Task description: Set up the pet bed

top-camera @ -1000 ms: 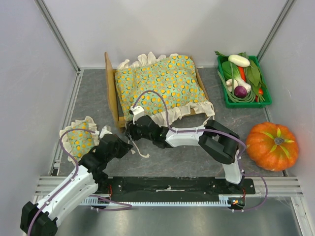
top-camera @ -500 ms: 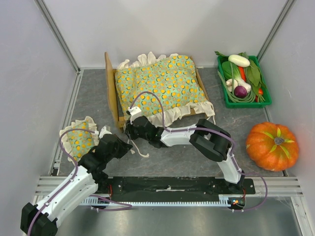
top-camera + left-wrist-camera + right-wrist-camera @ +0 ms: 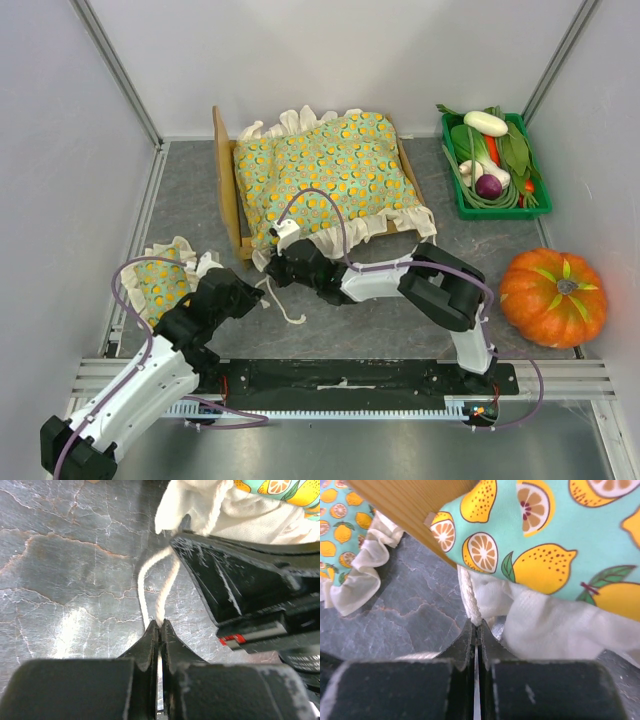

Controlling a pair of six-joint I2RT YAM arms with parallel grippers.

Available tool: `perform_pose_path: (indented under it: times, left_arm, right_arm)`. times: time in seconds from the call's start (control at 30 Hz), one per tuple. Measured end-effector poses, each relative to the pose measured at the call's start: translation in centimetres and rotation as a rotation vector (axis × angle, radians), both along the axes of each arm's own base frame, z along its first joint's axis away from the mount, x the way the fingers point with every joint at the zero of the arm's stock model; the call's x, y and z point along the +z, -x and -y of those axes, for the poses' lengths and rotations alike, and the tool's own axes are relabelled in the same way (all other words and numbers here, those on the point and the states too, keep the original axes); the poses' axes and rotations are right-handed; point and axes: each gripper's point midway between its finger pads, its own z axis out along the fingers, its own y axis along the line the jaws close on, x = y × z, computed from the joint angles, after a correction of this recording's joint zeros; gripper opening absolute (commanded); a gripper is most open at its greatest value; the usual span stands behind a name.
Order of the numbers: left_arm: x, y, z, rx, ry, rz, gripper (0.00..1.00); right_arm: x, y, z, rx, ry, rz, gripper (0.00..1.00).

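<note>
The pet bed [image 3: 226, 185] is a light-wood frame with its tall headboard on the left. A green frilled cushion [image 3: 330, 165] printed with citrus fruit lies in it. A white cord [image 3: 285, 306] trails from the cushion's near left corner onto the floor. My right gripper [image 3: 272, 265] is at that corner, shut on the cord [image 3: 468, 597] just below the frill, beside the wooden frame [image 3: 410, 505]. My left gripper [image 3: 262, 298] is shut on a loop of the same cord [image 3: 150, 580] low over the floor, with the right arm [image 3: 250, 580] close in front of it.
The small matching pillow [image 3: 165, 280] lies at the left beside my left arm. A green crate [image 3: 500, 212] of vegetables stands at the back right. An orange pumpkin [image 3: 553, 297] sits at the right. Grey walls close in both sides.
My right gripper's jaws have closed onto the cord at the cushion's corner, and the arm has shifted slightly right. The left arm has barely moved.
</note>
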Motion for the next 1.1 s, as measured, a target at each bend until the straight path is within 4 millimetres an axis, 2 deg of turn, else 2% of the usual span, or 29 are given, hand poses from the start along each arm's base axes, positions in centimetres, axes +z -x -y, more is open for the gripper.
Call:
perform_pose_path:
  times: [0.2,0.37,0.57,0.73,0.83,1.1]
  left_arm:
    - [-0.1,0.0,-0.6,0.019,-0.023,-0.003,0.02]
    - [-0.2,0.0,-0.8,0.022,-0.029,-0.007,0.02]
    - [0.0,0.0,-1.1,0.025,-0.043,-0.001,0.02]
    - [1.9,-0.7,-1.7,0.039,-0.063,0.04,0.02]
    - [2.6,-1.1,-1.8,0.035,-0.07,0.055,0.02]
    - [2.2,-2.0,-0.9,-0.005,-0.02,0.01,0.02]
  right_arm:
    - [2.9,0.9,0.5,0.045,-0.067,0.012,0.02]
    - [4.4,1.2,0.2,0.087,-0.127,0.007,0.03]
    - [4.4,0.7,1.0,0.11,-0.185,-0.04,0.01]
    - [3.9,0.8,2.2,0.133,-0.211,-0.1,0.0]
    - [4.3,1.5,2.4,0.161,-0.223,-0.11,0.0]
    - [5.1,3.1,2.8,0.226,-0.234,-0.117,0.0]
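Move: Both hands already pinch cord at the pet bed's near-left corner. That corner lies about 4 cm ahead and 4 cm left of the right hand, slightly lower; from the left hand it is some 10 cm ahead, 3 cm left. The loose cord tail ends about 5 cm back and 9 cm right of the left hand, near the floor; the small pillow is some 22 cm left of that hand and 4 cm ahead. Right hand lifts its pinched cord some 5 cm, back and rightward from bed corner; left, still gripping, rises forward. ##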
